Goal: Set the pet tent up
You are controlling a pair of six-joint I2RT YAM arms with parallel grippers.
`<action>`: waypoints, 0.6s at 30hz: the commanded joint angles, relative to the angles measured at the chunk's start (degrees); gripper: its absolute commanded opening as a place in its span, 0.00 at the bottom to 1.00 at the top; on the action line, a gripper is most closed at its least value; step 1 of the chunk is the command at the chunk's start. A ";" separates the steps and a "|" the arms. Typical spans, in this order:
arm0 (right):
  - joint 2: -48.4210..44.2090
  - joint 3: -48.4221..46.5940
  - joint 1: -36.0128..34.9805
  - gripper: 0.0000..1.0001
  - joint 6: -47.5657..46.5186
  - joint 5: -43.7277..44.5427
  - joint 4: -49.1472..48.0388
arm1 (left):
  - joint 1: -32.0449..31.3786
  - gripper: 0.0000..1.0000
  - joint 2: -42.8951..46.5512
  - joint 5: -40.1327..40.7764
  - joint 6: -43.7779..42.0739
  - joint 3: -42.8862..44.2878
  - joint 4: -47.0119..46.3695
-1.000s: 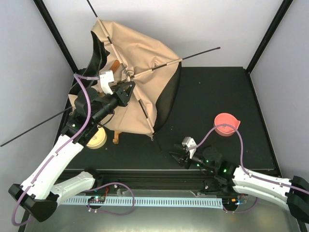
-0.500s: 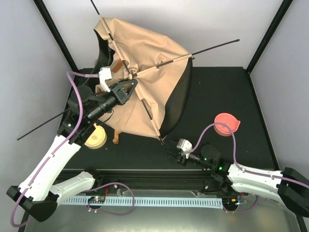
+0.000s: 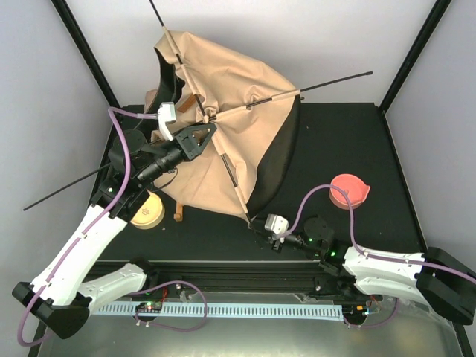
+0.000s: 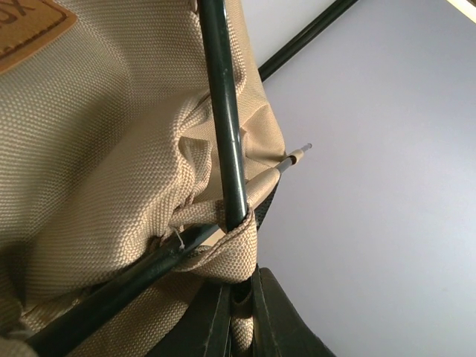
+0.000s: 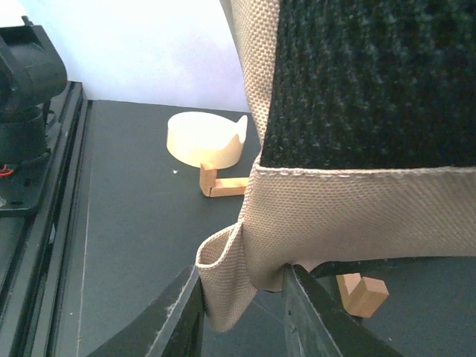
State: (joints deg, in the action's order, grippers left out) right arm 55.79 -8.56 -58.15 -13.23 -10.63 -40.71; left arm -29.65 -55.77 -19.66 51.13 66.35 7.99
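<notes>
The pet tent (image 3: 238, 111), tan canvas with black lining, is held up at the back of the table with thin black poles (image 3: 331, 79) sticking out. My left gripper (image 3: 206, 131) is shut on a canvas loop (image 4: 238, 256) where two poles (image 4: 223, 111) cross. A brown leather label (image 4: 30, 26) shows at the top left of the left wrist view. My right gripper (image 3: 258, 225) is at the tent's lower front corner. Its fingers (image 5: 182, 316) are closing on the corner pocket (image 5: 230, 286) under the black lining (image 5: 372, 82).
A coral bowl (image 3: 348, 190) sits right of the tent. A pale yellow round dish (image 3: 148, 212) and a small wooden piece (image 3: 178, 216) lie at the left front. The right wrist view shows that dish (image 5: 204, 137), a wooden L-piece (image 5: 223, 186) and a wooden block (image 5: 362, 294).
The tent has swung to the right and spread wider as the left gripper rose. The right gripper moved left to the tent's lower corner, and its jaws narrowed onto the pocket.
</notes>
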 commanded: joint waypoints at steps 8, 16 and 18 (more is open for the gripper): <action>-0.44 -1.29 -0.30 0.14 -1.40 -3.51 0.79 | -0.13 0.02 -0.23 -0.54 0.90 4.26 -6.78; -4.53 -0.76 -0.29 0.01 -1.37 -3.70 5.45 | -0.03 0.01 -0.78 1.04 -2.66 5.37 -5.27; -6.71 -0.55 -0.27 0.01 -1.15 -4.38 7.68 | 0.00 0.02 -0.92 1.85 -4.81 5.53 -5.08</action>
State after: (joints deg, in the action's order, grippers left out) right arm 52.49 -8.60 -58.15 -14.26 -13.58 -36.86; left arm -29.65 -57.01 -19.55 50.81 68.14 6.50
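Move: The tent's bottom corner tab already hangs between my right hand's open fingertips, about 1 cm to the left and 1 cm up. From that hand, a foot of the wooden stand lies some 21 cm left, 8 cm ahead; the yellow bowl about 30 cm left, 9 cm ahead; the pink bowl 28 cm right, 17 cm ahead, all roughly 14 cm below. From my left hand, the tab is about 12 cm back, 9 cm right and 27 cm down. I shut my right fingers completely on the corner tab from about a third open, easing that hand back about 1 cm towards my base as they close at the tab's lower edge. Meanwhile my left hand keeps its pinch at the pole crossing and lifts it about 1.5 cm. ##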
